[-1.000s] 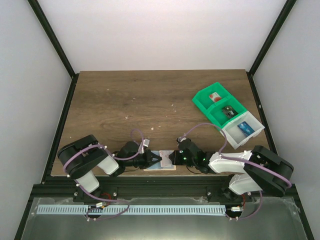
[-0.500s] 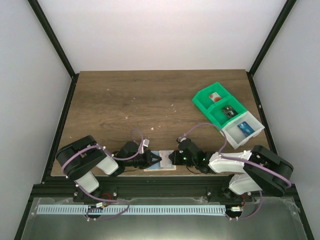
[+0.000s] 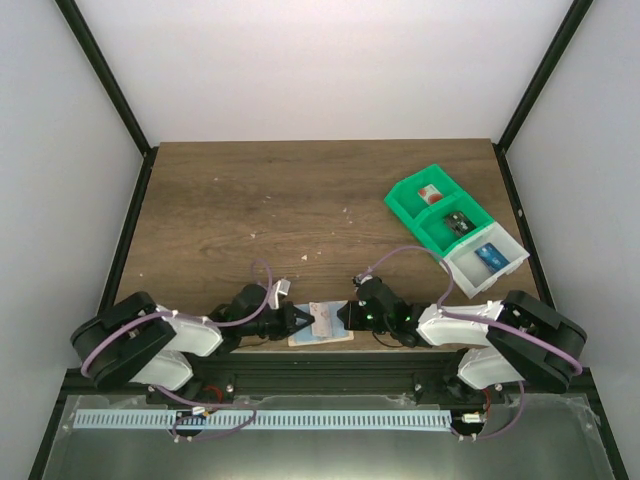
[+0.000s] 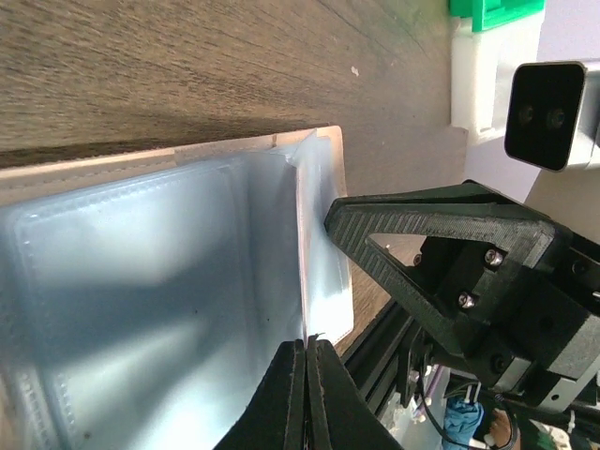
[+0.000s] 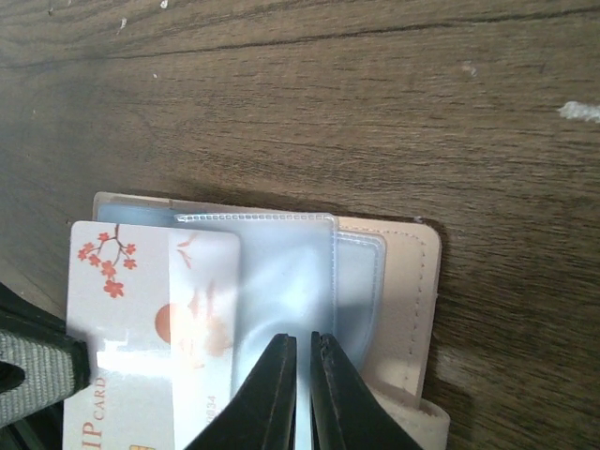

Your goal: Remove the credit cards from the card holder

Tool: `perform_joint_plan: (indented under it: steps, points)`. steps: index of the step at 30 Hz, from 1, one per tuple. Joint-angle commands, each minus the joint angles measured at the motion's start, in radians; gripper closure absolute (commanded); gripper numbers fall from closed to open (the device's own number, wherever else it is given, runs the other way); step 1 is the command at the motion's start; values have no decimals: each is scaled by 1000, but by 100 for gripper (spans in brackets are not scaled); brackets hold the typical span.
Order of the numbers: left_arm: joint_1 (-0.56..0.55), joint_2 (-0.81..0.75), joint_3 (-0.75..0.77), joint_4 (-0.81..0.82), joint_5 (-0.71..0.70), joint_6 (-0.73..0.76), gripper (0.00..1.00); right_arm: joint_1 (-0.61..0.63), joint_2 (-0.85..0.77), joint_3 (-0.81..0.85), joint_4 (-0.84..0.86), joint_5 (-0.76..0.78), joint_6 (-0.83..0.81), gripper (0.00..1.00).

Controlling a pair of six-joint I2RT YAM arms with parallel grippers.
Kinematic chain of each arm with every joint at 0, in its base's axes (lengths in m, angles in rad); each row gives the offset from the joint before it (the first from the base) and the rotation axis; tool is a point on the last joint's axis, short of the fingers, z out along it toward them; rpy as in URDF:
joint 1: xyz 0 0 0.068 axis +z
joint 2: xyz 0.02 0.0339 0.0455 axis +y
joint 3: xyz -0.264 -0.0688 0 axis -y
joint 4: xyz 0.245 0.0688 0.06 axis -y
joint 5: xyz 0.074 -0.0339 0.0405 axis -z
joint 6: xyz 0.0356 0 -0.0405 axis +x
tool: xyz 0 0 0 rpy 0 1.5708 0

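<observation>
The tan card holder (image 3: pixel 322 337) lies open at the table's near edge, between both grippers. In the right wrist view its tan border (image 5: pixel 410 291) frames pale blue-grey translucent pockets (image 5: pixel 281 272). A white credit card (image 5: pixel 141 309) with red blossoms sticks halfway out of a pocket toward the left. My left gripper (image 4: pixel 307 345) is shut on that card's thin edge (image 4: pixel 302 262). My right gripper (image 5: pixel 302 345) is pinched shut on the translucent pocket flap and holds the holder down. In the top view, the left gripper (image 3: pixel 303 320) and right gripper (image 3: pixel 343 317) face each other. The dark card is not in view.
A green-and-white compartment tray (image 3: pixel 455 228) with small items stands at the back right. The black frame rail (image 4: pixel 394 347) runs just past the holder at the table's near edge. Small pale crumbs (image 3: pixel 305 256) dot the wood.
My left arm has drawn back to the left and lowered. The white card has slid further out of the pocket. The right arm has not moved.
</observation>
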Motion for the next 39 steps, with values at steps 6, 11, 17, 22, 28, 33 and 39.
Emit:
perform_joint_plan:
  steps: [6,11,17,22,28,33,39]
  points:
    - [23,-214,-1,-302,-53,84,100,0,-6,-6,-90,-24,-33,92]
    - [63,-348,22,-466,-52,157,100,1,-82,27,-115,-69,-118,89]
    - [89,-499,99,-579,46,257,100,-2,-272,143,-340,-120,-338,84]
    - [90,-585,140,-631,138,331,100,-11,-450,220,-514,-264,-455,80]
    - [90,-579,87,-490,345,331,100,-21,-465,352,-618,-468,-443,72]
    - [88,-565,36,-371,450,309,100,-40,-395,420,-677,-606,-505,61]
    - [83,-564,5,-311,498,317,100,-67,-323,501,-745,-567,-563,51]
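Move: My left fingers already pinch the credit card by its left edge; its middle is about 3 cm to their right and level with them, its right-hand part still under the clear pocket. The open card holder lies under it, 3 cm right, 1 cm back and 2 cm below; the table's front edge runs some 8 cm back from the pinch. From my right fingertips, shut on the holder, the card's middle is about 5 cm left and 1 cm back. I keep the pinch and draw the card leftward about 3 cm out of its pocket while my right fingertips hold the holder, then lift it to about 10 cm and swing it back some 6 cm over the table's front edge, turning clockwise. My right hand comes off the holder, rises about 18 cm and backs away, turning counter-clockwise and opening about halfway to face the card. ##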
